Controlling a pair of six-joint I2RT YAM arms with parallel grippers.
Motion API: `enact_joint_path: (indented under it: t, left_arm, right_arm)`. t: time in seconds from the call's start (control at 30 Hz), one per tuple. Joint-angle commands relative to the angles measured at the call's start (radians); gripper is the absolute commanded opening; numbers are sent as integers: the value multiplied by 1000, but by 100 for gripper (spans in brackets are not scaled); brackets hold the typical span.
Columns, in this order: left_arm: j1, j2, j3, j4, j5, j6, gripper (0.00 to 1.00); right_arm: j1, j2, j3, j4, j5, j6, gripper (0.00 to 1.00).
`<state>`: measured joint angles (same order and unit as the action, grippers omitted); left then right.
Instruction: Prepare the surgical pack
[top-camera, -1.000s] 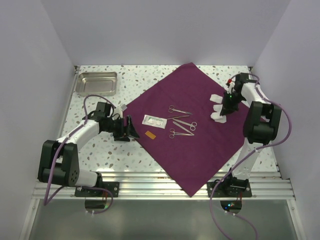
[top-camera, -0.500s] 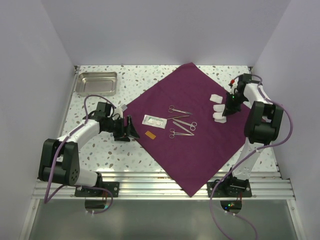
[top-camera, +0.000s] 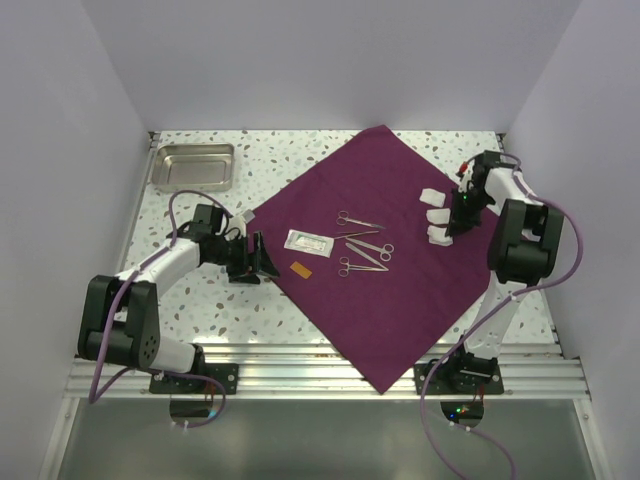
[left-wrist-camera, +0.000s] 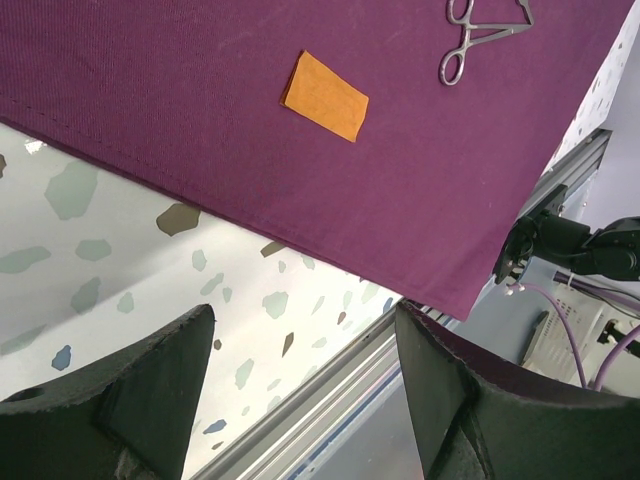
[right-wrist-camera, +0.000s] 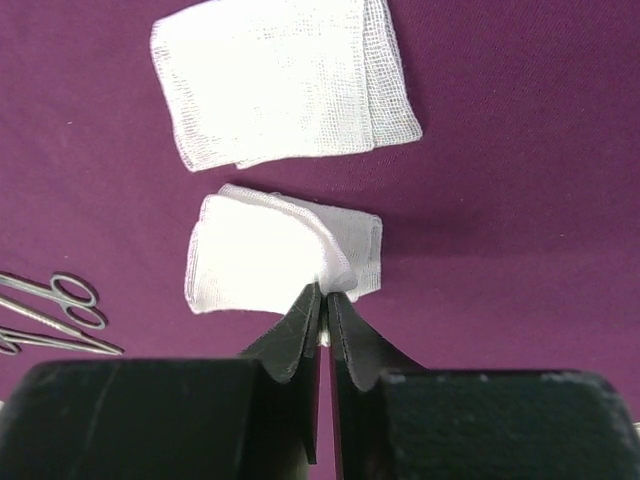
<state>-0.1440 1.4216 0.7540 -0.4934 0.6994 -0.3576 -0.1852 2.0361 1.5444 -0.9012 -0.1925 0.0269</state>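
The surgical pack (top-camera: 390, 290) is a deep purple cloth spread flat as a diamond on the table. White gauze pads (top-camera: 437, 213) lie near its right corner. My right gripper (right-wrist-camera: 323, 300) is shut on the near edge of one folded gauze pad (right-wrist-camera: 250, 265), its tips pinching a raised fold; another pad (right-wrist-camera: 280, 90) lies beyond it. My left gripper (left-wrist-camera: 305, 375) stands open over bare table beside the cloth's left edge (left-wrist-camera: 230, 205), with nothing between its fingers. An orange slip (left-wrist-camera: 325, 95) lies on the cloth just ahead of it.
Several scissors and clamps (top-camera: 362, 247) and a clear packet (top-camera: 308, 241) lie at the cloth's middle. A steel tray (top-camera: 192, 165) sits at the back left. The speckled table (top-camera: 200, 300) ends at a metal rail (top-camera: 320, 378) near the arm bases.
The right arm's wrist has shifted slightly down while pinching the gauze. The left arm has not moved.
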Motion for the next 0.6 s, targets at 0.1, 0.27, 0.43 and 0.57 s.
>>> enact_joint_path:
  t: [0.1,0.27,0.43,0.57]
  left_arm:
    - [11,3,10,33,15,-11,77]
    - [11,5,5,38,20,-15,77]
    - [12,8,5,44,29,-20,77]
    - [11,5,2,46,29,-21,77]
  right_arm:
    - [-2,10,13,10,22,2,19]
    - [0,-2,13,5,39,4,36]
    - [-2,-22,-1,5,45,5,43]
    - [0,-1,-3,8,31,4,46]
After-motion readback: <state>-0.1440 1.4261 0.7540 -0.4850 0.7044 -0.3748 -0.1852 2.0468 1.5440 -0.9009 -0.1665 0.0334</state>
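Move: The small white gauze still caught in the right fingertips has its middle about 2 cm to the left of that hand, 1 cm ahead and 1 cm below. The next gauze lies some 6 cm ahead and 3 cm to the left, the far gauze 10 cm ahead and 4 cm left, and the scissors 18 cm left and 3 cm back. From the idle left hand the caught gauze is roughly 40 cm to the right, 8 cm ahead and 5 cm lower. The gauze's pinched right-hand side is let go just above the cloth: the right fingers, nearly shut on it, spread to a little under half open, one tip going to each side. Meanwhile the hand settles down by only about half a centimetre, eases about as far to the right, and stays there pointing down with no real turn of the wrist. ##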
